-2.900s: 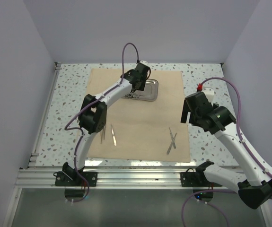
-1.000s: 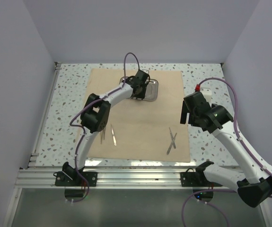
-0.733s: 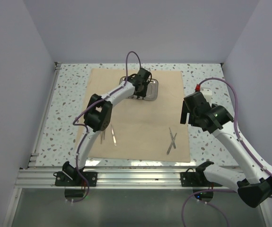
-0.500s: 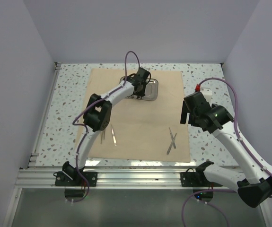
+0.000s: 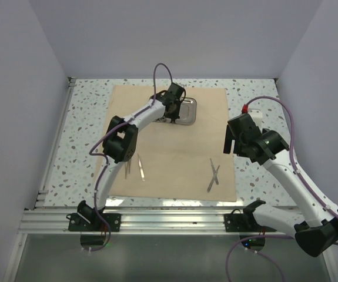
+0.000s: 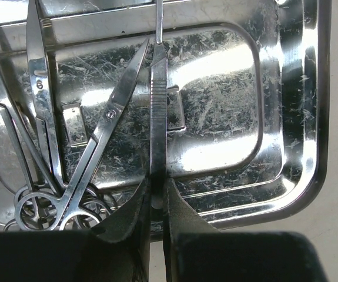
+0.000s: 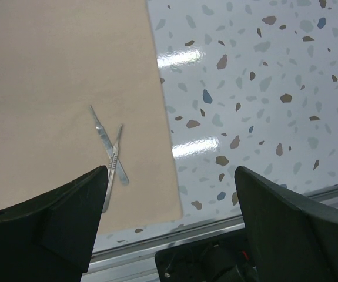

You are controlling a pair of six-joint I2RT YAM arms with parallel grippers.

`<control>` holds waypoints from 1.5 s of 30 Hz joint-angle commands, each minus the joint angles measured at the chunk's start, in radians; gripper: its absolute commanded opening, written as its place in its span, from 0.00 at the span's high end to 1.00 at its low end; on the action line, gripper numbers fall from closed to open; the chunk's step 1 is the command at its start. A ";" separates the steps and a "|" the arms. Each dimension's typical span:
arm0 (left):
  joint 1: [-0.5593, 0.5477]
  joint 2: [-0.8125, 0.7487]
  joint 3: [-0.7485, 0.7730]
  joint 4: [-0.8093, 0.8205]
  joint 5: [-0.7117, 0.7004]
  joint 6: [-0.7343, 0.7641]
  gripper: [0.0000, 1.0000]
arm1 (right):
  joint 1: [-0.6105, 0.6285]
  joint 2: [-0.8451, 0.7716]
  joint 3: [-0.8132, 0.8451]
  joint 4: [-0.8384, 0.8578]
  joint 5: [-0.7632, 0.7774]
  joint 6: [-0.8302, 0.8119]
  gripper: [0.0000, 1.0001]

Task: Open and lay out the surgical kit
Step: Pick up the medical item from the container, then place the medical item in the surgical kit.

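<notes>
The tan cloth [image 5: 174,147] lies spread flat on the table. The steel tray [image 5: 187,111] stands at its far middle. My left gripper [image 5: 170,111] is down in the tray [image 6: 286,117] and is shut [image 6: 156,202] on a thin scalpel handle [image 6: 157,106]. Scissors [image 6: 107,129] and forceps [image 6: 42,111] lie in the tray's left part. Two crossed scalpel handles [image 5: 214,174] lie on the cloth at the near right, also in the right wrist view [image 7: 110,154]. Two thin instruments [image 5: 134,167] lie at the near left. My right gripper [image 7: 169,223] is open and empty, high above the cloth's right edge.
The speckled table top [image 5: 86,135] surrounds the cloth. An aluminium rail [image 5: 169,220] runs along the near edge. Grey walls close in the left, back and right sides.
My left gripper has moved down into the tray and now grips the scalpel handle. The right arm has barely moved.
</notes>
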State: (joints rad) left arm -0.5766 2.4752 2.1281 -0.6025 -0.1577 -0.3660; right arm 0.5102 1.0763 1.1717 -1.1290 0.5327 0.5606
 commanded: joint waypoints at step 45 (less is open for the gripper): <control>-0.384 -0.458 -0.465 -0.045 0.262 -0.481 1.00 | -0.001 -0.187 -0.041 -0.008 0.016 0.018 0.08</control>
State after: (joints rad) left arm -0.9386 2.0483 1.6428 -0.6537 0.0311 -0.7822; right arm 0.5102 0.9161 1.1236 -1.1229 0.5144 0.5549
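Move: Back towards the robot, about 28 cm, and some 16 cm to the right of the left hand lie the two crossed scalpels on the cloth, about 2 cm lower than the fingers, which already grip a scalpel handle by its near end inside the tray. The tray's middle is roughly 6 cm ahead, about level sideways; the scissors lie around 4 cm ahead and 4 cm left. From the right hand the crossed scalpels are some 8 cm left, level fore-and-aft and 20 cm below. Keeping its pinch on the scalpel handle, the left hand first eases about 2 cm right and slightly up, then lifts to some 9 cm and sweeps back about 24 cm and 10 cm right over the tray's near rim towards the crossed scalpels, sinking again to 5 cm as the fingers tip steeper. The empty, open right hand draws back and up about 2 cm. ##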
